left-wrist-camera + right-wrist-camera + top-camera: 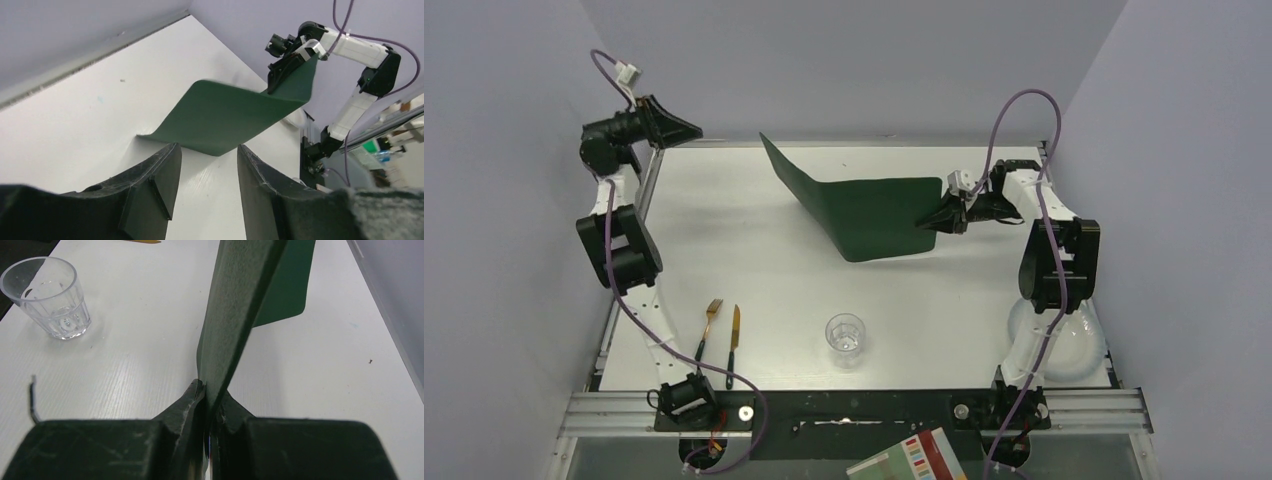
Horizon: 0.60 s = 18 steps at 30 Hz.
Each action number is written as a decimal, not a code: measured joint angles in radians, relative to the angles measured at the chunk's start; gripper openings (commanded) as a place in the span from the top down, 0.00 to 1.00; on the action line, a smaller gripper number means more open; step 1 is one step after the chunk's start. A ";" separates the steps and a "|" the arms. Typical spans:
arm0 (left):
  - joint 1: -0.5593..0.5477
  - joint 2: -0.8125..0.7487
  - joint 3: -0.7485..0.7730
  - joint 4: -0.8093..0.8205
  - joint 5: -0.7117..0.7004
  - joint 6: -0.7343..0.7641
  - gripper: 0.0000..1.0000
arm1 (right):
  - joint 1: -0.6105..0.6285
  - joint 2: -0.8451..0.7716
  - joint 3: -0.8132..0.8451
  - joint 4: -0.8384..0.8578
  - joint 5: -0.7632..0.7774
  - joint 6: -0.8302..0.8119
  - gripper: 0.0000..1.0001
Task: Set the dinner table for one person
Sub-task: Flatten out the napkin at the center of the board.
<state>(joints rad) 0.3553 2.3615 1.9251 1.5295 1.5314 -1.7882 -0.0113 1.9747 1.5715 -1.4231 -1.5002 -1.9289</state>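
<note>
The white dinner table (pixel 754 260) carries a dark green placemat (pixel 864 215) at its far middle. My right gripper (pixel 936 220) is shut on the mat's right edge and holds that side up, so the sheet curves and its far left corner sticks upward. In the right wrist view the mat (pixel 240 295) runs straight up out of the pinched fingertips (pixel 197 392). My left gripper (pixel 686 128) hovers at the far left corner, well apart from the mat, and stands open with nothing between its fingers (pixel 160 175). From the left wrist the mat (pixel 230 115) sags over the table.
A clear glass (pixel 845 338) stands near the front middle. A gold fork (pixel 708 328) and a knife (pixel 734 332) lie side by side at the front left. A clear plate (pixel 1086 345) sits at the front right behind the right arm. Walls close in on three sides.
</note>
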 measured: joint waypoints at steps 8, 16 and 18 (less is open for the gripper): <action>-0.003 -0.289 0.256 0.003 0.018 -0.101 0.39 | 0.039 0.000 0.016 0.001 0.000 0.000 1.00; 0.159 -0.565 0.400 -0.036 -0.042 0.199 0.25 | 0.066 0.000 0.016 0.000 0.000 0.000 1.00; 0.253 -0.608 0.378 -0.214 -0.127 0.458 0.11 | 0.072 0.000 0.016 0.000 0.000 0.000 1.00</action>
<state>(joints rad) 0.6086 1.7538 2.3035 1.3159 1.4044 -1.3300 0.0605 1.9747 1.5879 -1.4227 -1.4998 -1.9289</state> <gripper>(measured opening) 0.732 0.050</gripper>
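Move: My open, empty left hand is high off the table's far-left side. The napkin's middle is some 32 cm to its right, about 5 cm nearer the bases and 20 cm lower; the napkin's flared far-left corner is roughly 15 cm ahead, 11 cm right and 13 cm below. From my right hand, which already pinches the napkin's right edge, its middle lies about 10 cm left, 9 cm ahead and 10 cm lower, and the glass 16 cm back, 14 cm left and 14 cm below. I sweep my left hand fast, up some 33 cm and back about 20 cm, away from the napkin, rolling the wrist strongly, tipping the fingers downward and opening them wider, touching nothing. My right hand keeps its shut pinch on the napkin's edge and eases it about 2.5 cm left, turning slightly counter-clockwise. ##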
